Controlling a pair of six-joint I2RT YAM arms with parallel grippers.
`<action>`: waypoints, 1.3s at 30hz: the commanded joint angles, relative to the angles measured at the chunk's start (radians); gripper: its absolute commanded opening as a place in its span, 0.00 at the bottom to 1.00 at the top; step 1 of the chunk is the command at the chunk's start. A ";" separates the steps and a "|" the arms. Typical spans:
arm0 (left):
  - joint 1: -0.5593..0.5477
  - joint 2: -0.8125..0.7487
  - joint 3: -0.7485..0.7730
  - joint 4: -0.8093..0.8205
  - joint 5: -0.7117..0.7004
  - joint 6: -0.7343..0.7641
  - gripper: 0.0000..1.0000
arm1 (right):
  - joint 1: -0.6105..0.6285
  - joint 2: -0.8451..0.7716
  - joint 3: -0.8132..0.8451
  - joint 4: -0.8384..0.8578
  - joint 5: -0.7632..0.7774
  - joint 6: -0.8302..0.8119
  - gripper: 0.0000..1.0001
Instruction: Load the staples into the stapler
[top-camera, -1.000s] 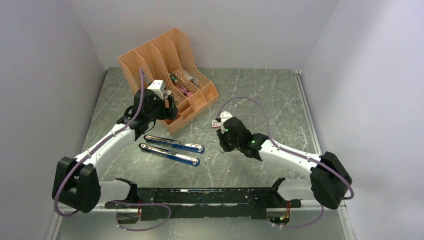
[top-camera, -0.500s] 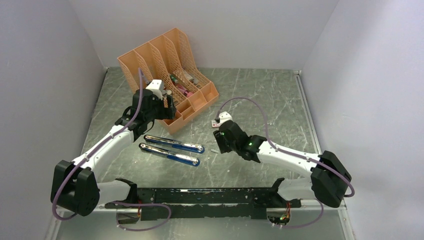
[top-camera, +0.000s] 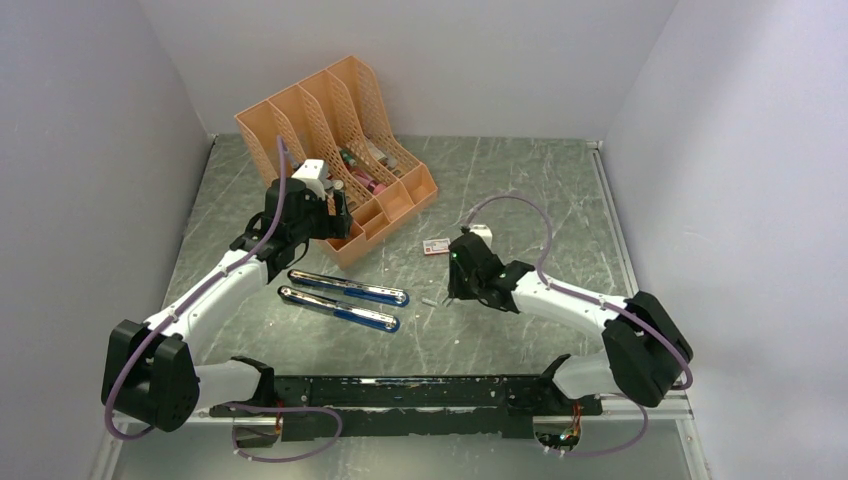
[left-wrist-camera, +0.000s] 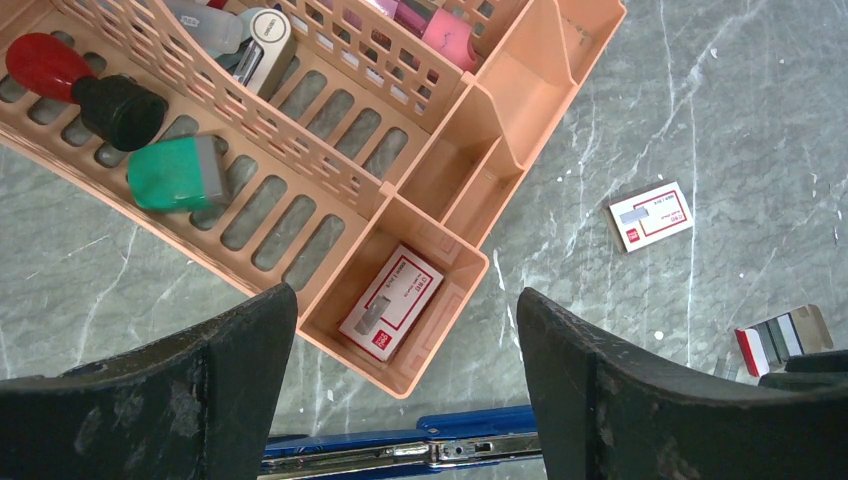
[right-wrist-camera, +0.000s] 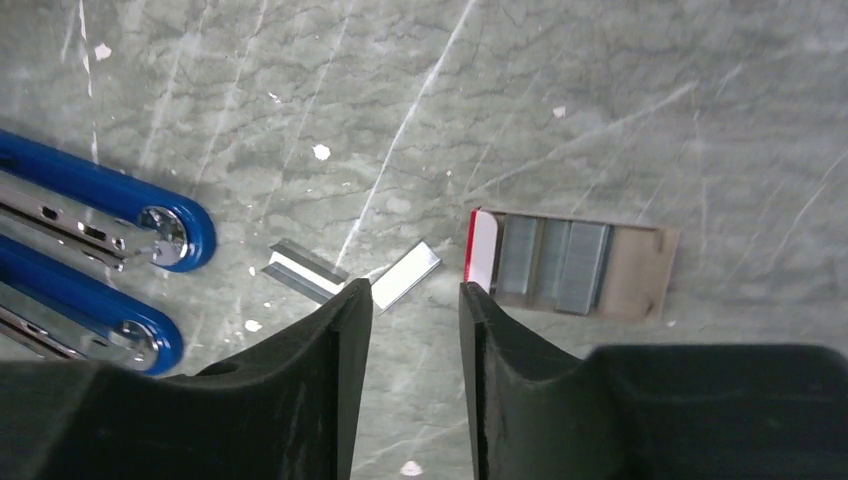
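Observation:
Two blue staplers lie opened flat, side by side; their rounded ends (right-wrist-camera: 160, 232) show in the right wrist view. Two loose silvery staple strips (right-wrist-camera: 405, 275) lie just right of those ends. A cardboard tray with more staples (right-wrist-camera: 560, 262) rests further right. My right gripper (right-wrist-camera: 415, 300) hovers open above the strips, nothing between its fingers. My left gripper (left-wrist-camera: 405, 305) hangs wide open over the organizer's front corner, by the farther stapler, holding nothing.
An orange mesh desk organizer (top-camera: 330, 120) stands at the back left, with pens and bottles in it and a white-and-red box (left-wrist-camera: 392, 302) in its small front compartment. Another white-and-red box (top-camera: 436, 246) lies on the table (top-camera: 540, 190) beside the right arm. Walls close in on both sides.
My right gripper has opened and shifted slightly right and down. The white-and-red box still lies on the table. The left arm has barely moved.

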 joint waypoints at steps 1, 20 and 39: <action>0.007 -0.004 0.011 0.003 0.013 0.008 0.85 | 0.038 0.011 0.001 -0.054 0.076 0.236 0.38; 0.004 -0.017 0.006 0.005 0.018 0.007 0.85 | 0.055 0.089 -0.006 -0.018 0.031 0.265 0.24; -0.002 -0.017 0.005 0.005 0.014 0.010 0.85 | 0.054 0.120 -0.018 0.012 0.016 0.256 0.24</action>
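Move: The loose staple strip beside the open staple box lies almost under the right hand, about 1 cm back, 1 cm left and 4 cm below. The second loose strip is some 4 cm left of the hand and 2 cm back; the open staple box is about 4 cm right and level fore-and-aft, both at the same depth. The far stapler's middle is roughly 20 cm left and 1 cm ahead. From the left hand, the nearer strip is about 22 cm right, 12 cm back and 16 cm below. The right hand first eases back about 2 cm and slightly left while narrowing its already part-open fingers by nearly half and turning some 10 degrees clockwise, so that the gap lines up with the loose strip next to the open box. It then sinks about 3 cm in all towards that strip, with a brief pause before the last bit, tipping a little more downwards and keeping the narrowed gap; no grip on the strip can be made out yet. ##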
